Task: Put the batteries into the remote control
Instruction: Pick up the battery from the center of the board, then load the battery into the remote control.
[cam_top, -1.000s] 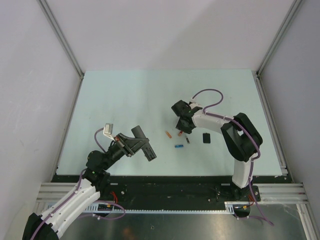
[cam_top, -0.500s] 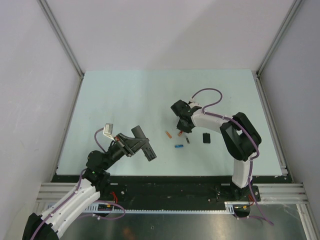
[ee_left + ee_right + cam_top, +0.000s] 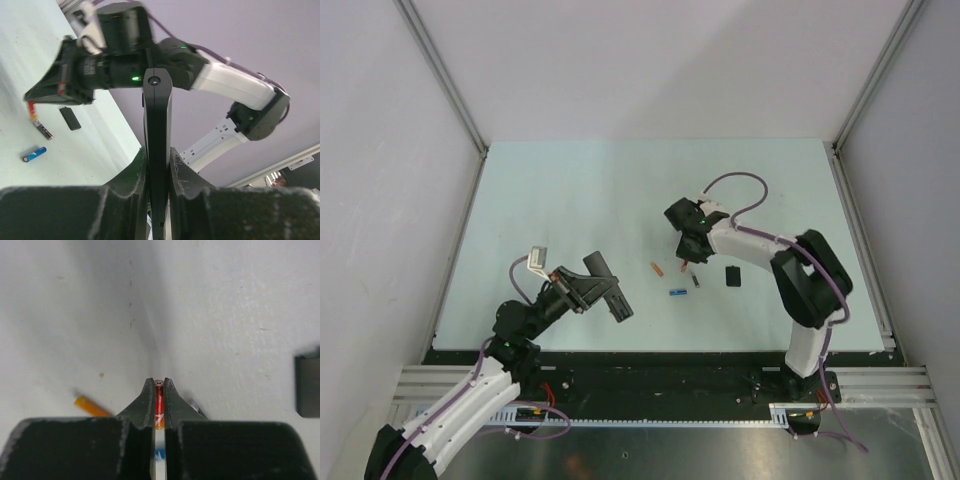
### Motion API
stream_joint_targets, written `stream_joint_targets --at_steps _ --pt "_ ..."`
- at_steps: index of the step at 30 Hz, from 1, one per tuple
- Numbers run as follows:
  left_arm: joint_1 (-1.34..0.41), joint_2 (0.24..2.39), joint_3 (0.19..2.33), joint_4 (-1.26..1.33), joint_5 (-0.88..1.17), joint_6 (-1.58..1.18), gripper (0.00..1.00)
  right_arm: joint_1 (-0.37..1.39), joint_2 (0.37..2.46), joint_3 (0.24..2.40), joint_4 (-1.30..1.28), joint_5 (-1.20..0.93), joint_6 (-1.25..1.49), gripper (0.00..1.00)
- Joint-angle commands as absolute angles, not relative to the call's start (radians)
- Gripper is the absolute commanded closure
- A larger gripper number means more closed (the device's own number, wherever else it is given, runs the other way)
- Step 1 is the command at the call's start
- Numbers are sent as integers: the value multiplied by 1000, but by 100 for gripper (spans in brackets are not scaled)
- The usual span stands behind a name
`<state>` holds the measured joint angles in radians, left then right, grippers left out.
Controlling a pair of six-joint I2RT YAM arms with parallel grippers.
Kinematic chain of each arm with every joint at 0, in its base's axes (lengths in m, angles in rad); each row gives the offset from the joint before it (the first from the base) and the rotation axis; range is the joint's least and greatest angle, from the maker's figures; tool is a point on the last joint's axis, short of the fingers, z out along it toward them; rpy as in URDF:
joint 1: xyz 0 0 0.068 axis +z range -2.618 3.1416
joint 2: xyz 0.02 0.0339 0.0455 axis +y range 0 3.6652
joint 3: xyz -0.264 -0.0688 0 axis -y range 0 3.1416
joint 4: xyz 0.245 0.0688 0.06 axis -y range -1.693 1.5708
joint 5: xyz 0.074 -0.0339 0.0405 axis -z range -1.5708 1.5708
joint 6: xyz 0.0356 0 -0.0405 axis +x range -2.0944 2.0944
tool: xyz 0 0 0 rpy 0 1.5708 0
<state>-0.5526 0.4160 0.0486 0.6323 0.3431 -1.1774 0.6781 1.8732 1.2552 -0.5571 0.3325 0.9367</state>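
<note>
My left gripper point(image 3: 592, 288) is shut on the remote control point(image 3: 618, 303), a slim black bar held above the table's near left; in the left wrist view it stands edge-on between the fingers point(image 3: 158, 125). My right gripper point(image 3: 687, 257) is shut on an orange-red battery point(image 3: 159, 399), pointing down just above the table centre. An orange battery point(image 3: 657, 268), a blue one point(image 3: 677, 292) and a dark grey one point(image 3: 695, 281) lie on the table beside it. The left wrist view shows the right gripper point(image 3: 35, 102) with the red battery tip below it.
A small black rectangular piece point(image 3: 733, 276) lies flat to the right of the loose batteries, also at the right edge of the right wrist view point(image 3: 307, 387). Pale green table surface point(image 3: 570, 200) with grey walls on three sides.
The right arm's elbow has swung slightly right and the gripper has shifted a little. The left arm and the remote have not moved.
</note>
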Motion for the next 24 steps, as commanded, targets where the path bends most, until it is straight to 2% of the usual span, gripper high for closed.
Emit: stream_joint_targets --at_steps 1,9,15,24 --pt "-555 445 -100 652 333 -1164 100 715 1630 1236 -502 368 746 100" --pt "-560 589 26 653 302 -1138 100 893 1188 1021 -226 324 349 100" --pt "-565 791 158 696 313 -1149 100 942 994 983 -319 296 298 100" --pt "-600 1054 297 894 350 -1198 100 1147 957 979 -345 432 349 100"
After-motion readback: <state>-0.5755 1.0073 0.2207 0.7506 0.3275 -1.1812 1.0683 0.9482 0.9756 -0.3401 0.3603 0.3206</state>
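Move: Lying roughly 16 cm back, 15 cm left and 20 cm above the right hand, which already pinches the red battery, is the remote control in the left gripper. Near the right hand, about 1 cm lower, are the black battery 4 cm back and 3 cm right, the blue one 8 cm back and 1 cm left, and the orange one 1 cm back and 7 cm left. From the left hand the red battery is about 16 cm ahead, 15 cm right and 20 cm below. Whisking the pinched red battery up some 25 cm, the right hand draws back about 13 cm towards the remote, its fingers swinging up from steeply down while turning some 40 degrees counter-clockwise. The left hand keeps its grip and brings the remote forward and right towards the battery, first sinking about 6 cm and tipping down, then rising slightly. ##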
